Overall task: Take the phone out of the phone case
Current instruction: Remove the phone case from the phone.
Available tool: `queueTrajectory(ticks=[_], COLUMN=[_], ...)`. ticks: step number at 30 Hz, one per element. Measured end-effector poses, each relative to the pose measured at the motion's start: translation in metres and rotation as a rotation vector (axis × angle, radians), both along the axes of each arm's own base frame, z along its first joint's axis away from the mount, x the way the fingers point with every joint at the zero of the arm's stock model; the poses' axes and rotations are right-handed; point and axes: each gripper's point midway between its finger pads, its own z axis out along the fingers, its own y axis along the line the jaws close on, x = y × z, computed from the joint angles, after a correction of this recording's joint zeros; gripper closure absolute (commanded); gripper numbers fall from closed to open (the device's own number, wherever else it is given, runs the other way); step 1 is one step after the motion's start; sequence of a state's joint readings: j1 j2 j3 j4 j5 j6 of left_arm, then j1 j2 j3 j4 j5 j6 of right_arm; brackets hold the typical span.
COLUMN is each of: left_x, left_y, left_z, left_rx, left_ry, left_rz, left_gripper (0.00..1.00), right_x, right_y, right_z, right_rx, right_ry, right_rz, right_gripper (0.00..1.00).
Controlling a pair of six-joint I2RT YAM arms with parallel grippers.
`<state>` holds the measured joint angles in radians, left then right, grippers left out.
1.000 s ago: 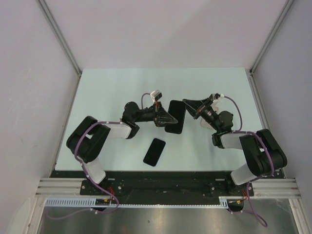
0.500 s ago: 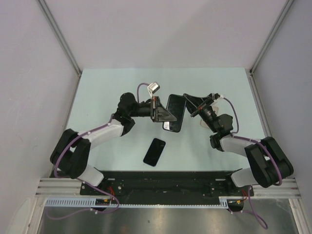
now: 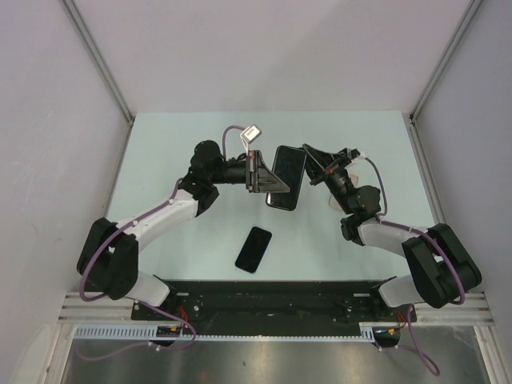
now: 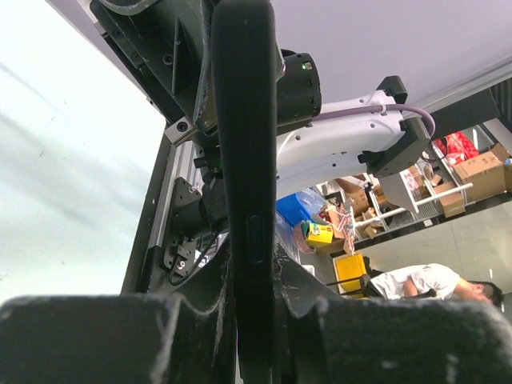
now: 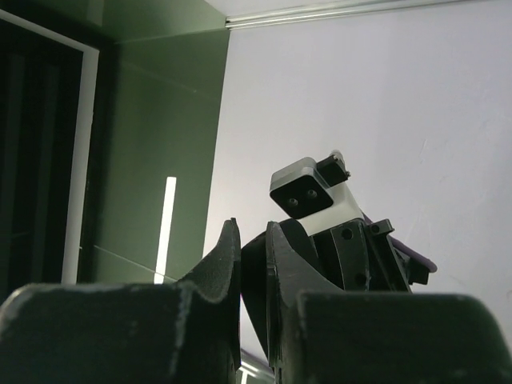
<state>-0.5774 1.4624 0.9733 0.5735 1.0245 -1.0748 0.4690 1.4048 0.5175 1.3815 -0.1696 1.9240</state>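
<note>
The black phone case (image 3: 290, 168) hangs above the table's middle, tilted on edge. My left gripper (image 3: 276, 186) is shut on its left side. In the left wrist view the case (image 4: 244, 120) rises edge-on between the fingers (image 4: 252, 268), its side button showing. My right gripper (image 3: 307, 154) meets the case's far right corner. In the right wrist view its jaws (image 5: 253, 240) stand almost together with a dark edge between them. The phone (image 3: 254, 249), a smaller glossy black slab, lies flat on the table nearer the bases, apart from both grippers.
The pale green table (image 3: 160, 160) is walled on three sides by white panels. A black rail (image 3: 264, 300) with both arm bases runs along the near edge. The left wrist camera housing (image 5: 308, 192) faces the right wrist camera at close range.
The left arm has stretched out and lifted the case a little higher. The right gripper followed at the case's far corner. The phone has not moved.
</note>
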Motion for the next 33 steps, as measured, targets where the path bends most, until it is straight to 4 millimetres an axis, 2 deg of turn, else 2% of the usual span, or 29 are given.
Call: queueTrajectory(ticks=[19,29,33], left_x=[-0.013,-0.022,-0.027], left_y=[0.007,0.009,0.01], left_z=[0.044,0.06,0.066], left_rx=[-0.05,-0.072,-0.084], left_ry=[-0.13,-0.141,-0.125], left_rz=[-0.007,-0.038,-0.057], left_gripper=[1.0,1.0,1.0], right_x=[-0.016,-0.022,-0.029], right_y=[0.005,0.005,0.005], right_z=[0.049,0.059,0.064], right_rx=[0.103,0.133,0.1], right_ry=[-0.104,-0.128,-0.187], right_rz=[0.058,0.077,0.052], right_gripper=[1.0,1.0,1.0])
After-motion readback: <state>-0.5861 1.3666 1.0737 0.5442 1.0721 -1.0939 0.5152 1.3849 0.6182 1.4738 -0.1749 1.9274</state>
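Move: Right at the fingertips of both hands is the phone in its case, its middle about 3 cm ahead and 2 cm right of the left hand and about level with it; from the right hand, at its far right corner, the middle is about 7 cm back, 4 cm left and 1 cm down. On the table some 30 cm below, a loose phone lies about 5 cm back and 7 cm left of the left hand; the pale case lies roughly 5 cm ahead and 17 cm right of the right hand, some 34 cm down. Lifting together, both hands carry the phone in its case about 6.5 cm up, away from the table, and draw it back some 2.5 cm towards the bases. Both keep their pinch, the left on the left long edge, the right on the far right corner; both wrists tilt its far end up by roughly 10 degrees. ##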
